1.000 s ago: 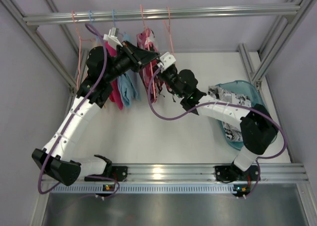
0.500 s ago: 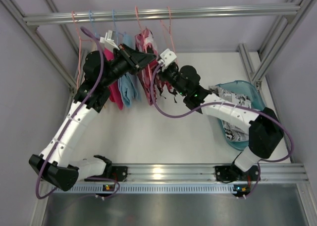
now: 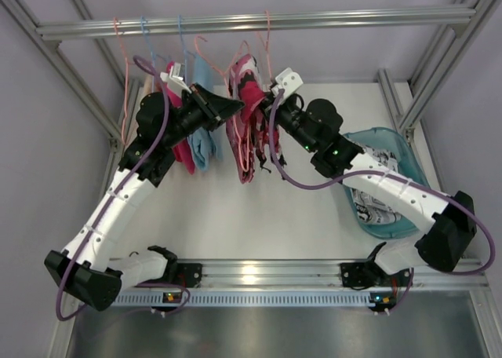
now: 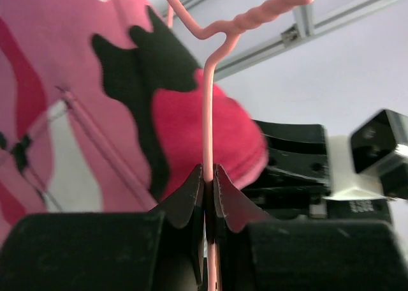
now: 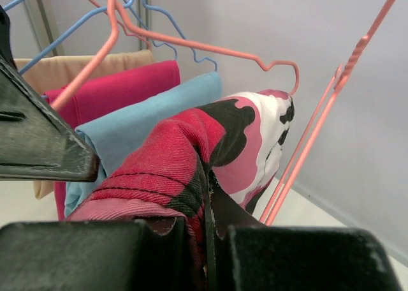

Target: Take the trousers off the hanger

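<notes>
The pink-red trousers (image 3: 249,107) with black and white patches hang on a pink wire hanger (image 3: 205,44) below the top rail. My left gripper (image 3: 233,105) is shut on that hanger's wire (image 4: 208,144), with the trousers (image 4: 76,80) just beyond it. My right gripper (image 3: 271,100) is shut on the trousers' red fabric (image 5: 172,157), on their right side. A black-and-white comic print pair (image 3: 369,205) lies in the teal basket (image 3: 404,150) at right.
Light-blue (image 3: 202,142), magenta (image 3: 183,154) and tan (image 5: 70,64) garments hang on other hangers left of the trousers. An empty pink hanger (image 5: 331,93) hangs at right. The aluminium rail (image 3: 314,18) crosses the top; frame posts stand at both sides.
My right gripper has moved right and up, drawing the trousers' upper part to the right. The pink hanger has come off the rail and tilted left. My left gripper has held the hanger and shifted slightly.
</notes>
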Robot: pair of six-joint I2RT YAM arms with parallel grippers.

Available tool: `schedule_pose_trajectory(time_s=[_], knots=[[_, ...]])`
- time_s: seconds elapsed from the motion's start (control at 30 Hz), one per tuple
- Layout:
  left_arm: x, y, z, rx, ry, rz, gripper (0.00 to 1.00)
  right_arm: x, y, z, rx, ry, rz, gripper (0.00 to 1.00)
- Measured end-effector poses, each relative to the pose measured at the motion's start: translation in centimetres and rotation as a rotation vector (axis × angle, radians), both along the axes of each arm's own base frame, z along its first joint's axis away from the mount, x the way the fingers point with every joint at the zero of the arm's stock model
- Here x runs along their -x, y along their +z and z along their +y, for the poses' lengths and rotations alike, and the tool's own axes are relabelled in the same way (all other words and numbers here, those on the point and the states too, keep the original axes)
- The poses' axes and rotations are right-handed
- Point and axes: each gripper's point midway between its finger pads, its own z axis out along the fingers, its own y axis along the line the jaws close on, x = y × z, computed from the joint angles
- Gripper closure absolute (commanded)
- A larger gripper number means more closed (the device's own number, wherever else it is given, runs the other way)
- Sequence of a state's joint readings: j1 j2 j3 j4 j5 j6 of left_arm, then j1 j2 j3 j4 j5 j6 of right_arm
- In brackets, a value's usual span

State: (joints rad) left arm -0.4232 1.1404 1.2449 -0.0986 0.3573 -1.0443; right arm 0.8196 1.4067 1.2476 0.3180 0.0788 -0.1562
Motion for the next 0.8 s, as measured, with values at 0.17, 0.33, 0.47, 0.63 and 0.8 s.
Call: schedule_pose_trajectory(time_s=[0.17,0.33,0.47,0.63,0.8], knots=[[-0.7,-1.5,0.6,-0.029,0.043,0.038,1.0,0.7,0.7,-0.6,-0.008,0.004,0.014,1.0],[-1.2,-2.5,1.2,-0.051,0.079,0.063,1.0,1.5,1.9,-1.3,-0.026,0.008,0.016,1.0],[-1.5,-3.7,1.5,-0.075,0.1,0.095,1.0,2.1,3.4,-1.6,-0.056,0.024,0.005,1.0],[-1.7,-5.3,1.8,-0.101,0.118,0.123,1.0,2.7,5.4,-1.5,-0.096,0.049,-0.002,1.0],[-1.7,-7.5,2.1,-0.147,0.126,0.123,1.0,3.2,7.7,-1.6,-0.146,0.067,-0.011,1.0]])
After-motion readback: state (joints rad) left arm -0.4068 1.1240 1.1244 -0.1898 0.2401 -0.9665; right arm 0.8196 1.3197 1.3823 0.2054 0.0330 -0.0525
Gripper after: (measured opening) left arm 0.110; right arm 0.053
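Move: My left hand pinches the patterned trousers' pink hanger, already unhooked; my right, about 7 cm to its right and roughly level, grips an end of the trousers. Their middle lies some 8 cm ahead, 3 cm right and 5 cm below my left hand, 8 cm ahead and 4 cm left of my right. The blue trousers hang about 13 cm left and 7 cm ahead of my left hand, 8 cm lower; an empty pink hanger hangs 15 cm straight ahead of my right, 5 cm higher. I pull the two hands apart to draw the trousers off: my left hand keeps its pinch on the hanger wire and drags it down about 7 cm, drifting slightly left and forward and tilting some 10 degrees. Meanwhile my right hand, still clamped on the cloth, hauls up about 8 cm and back a few centimetres, away from the hanger. ##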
